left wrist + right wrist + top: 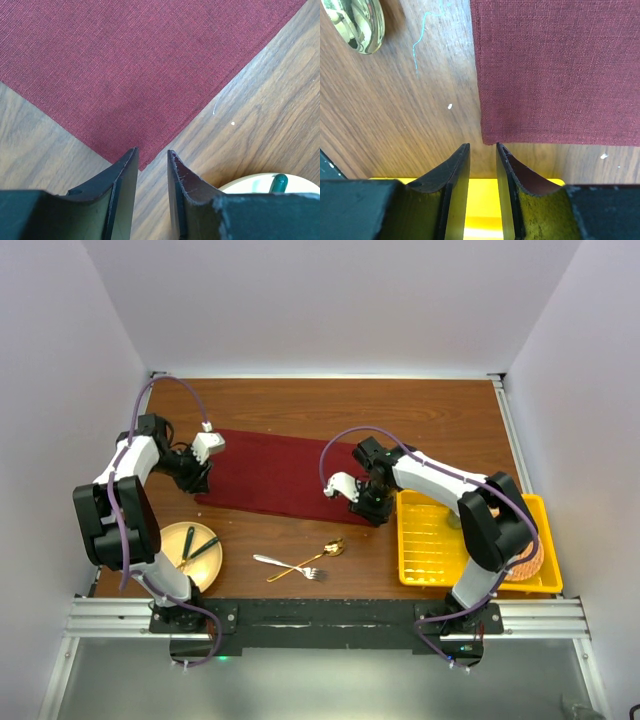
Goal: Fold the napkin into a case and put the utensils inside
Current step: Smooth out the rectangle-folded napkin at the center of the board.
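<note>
The maroon napkin (285, 475) lies flat on the wooden table as a long folded strip, running from back left to front right. My left gripper (200, 483) hovers at the strip's left near corner. In the left wrist view the napkin (135, 65) ends in a corner just ahead of the left gripper (152, 155), whose jaws stand slightly apart with the tip of that corner showing between them. My right gripper (368, 508) is at the strip's right near corner. The right wrist view shows the napkin (555, 70) corner just past the right gripper (482, 147), open and empty. The silver fork (278, 563) and gold spoon (312, 557) lie crossed near the front edge.
A cream plate (205, 565) with dark green-handled cutlery (200, 548) sits front left, its rim (250, 181) by my left fingers. A yellow tray (440, 545) stands front right, holding the round orange woven mat (528, 560). The spoon bowl (360, 25) lies left of the right gripper.
</note>
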Motion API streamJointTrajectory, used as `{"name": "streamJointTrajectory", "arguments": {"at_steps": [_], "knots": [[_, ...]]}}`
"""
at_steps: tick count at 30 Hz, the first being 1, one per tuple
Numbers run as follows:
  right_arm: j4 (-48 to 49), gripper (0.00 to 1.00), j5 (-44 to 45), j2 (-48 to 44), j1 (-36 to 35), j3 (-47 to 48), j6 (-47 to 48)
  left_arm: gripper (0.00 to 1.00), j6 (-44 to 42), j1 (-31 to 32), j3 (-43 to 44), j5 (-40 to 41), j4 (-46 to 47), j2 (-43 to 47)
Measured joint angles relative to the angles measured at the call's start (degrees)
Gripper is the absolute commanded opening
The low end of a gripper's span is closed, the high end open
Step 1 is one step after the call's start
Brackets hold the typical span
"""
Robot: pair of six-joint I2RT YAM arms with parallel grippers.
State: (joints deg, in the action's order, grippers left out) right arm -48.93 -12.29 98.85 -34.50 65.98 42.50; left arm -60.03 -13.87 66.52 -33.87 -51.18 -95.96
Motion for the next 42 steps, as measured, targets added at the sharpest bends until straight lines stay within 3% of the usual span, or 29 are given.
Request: {"name": "streamJointTrajectory", "arguments": {"at_steps": [20,27,29,30,42], "knots": [[1.01,0.35,0.94,0.55,0.0,-0.66,1.97,0.36,0.92,-0.33,0.0,0.07,0.09,-0.04],[1.42,0.22,1.53,1.44,0.0,-0.81,2.62,0.36,0.92,-0.57,0.02,0.09,0.07,-0.35],[1.77,0.11,1.99,1.44,0.0,-0.81,2.62,0.36,0.92,-0.76,0.0,0.09,0.07,-0.48],[1.88,0.0,2.21,1.44,0.0,-0.81,2.71,0.36,0.92,-0.81,0.0,0.13,0.07,-0.52],[0.39,0.0,1.88,-0.46,0.0,-0.28,2.49,0.33,2.62,-4.22,0.39,-0.55,-0.85,-1.51]]}}
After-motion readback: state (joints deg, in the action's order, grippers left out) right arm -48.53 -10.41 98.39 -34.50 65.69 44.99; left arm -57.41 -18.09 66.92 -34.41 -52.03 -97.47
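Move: The napkin's near right corner lies almost straight under my right fingertips, about 2 cm down. The gold spoon's bowl is some 8 cm left and 5 cm back of this hand, and the yellow basket's middle about 21 cm to its right and 4 cm back. From my left hand, the napkin's near left corner is about 1 cm back, 1 cm left and 5 cm below; the plate lies roughly 14 cm back and 2 cm left. At the napkin's near right corner I ease my right hand down about 1 cm and very slightly forward, fingers still pointing down, shut them fully from a third open, then lift nearly 1 cm again; no cloth can be seen between the tips. My left hand hovers with its fingers open, then late on drifts about 1.5 cm left over its own corner. ##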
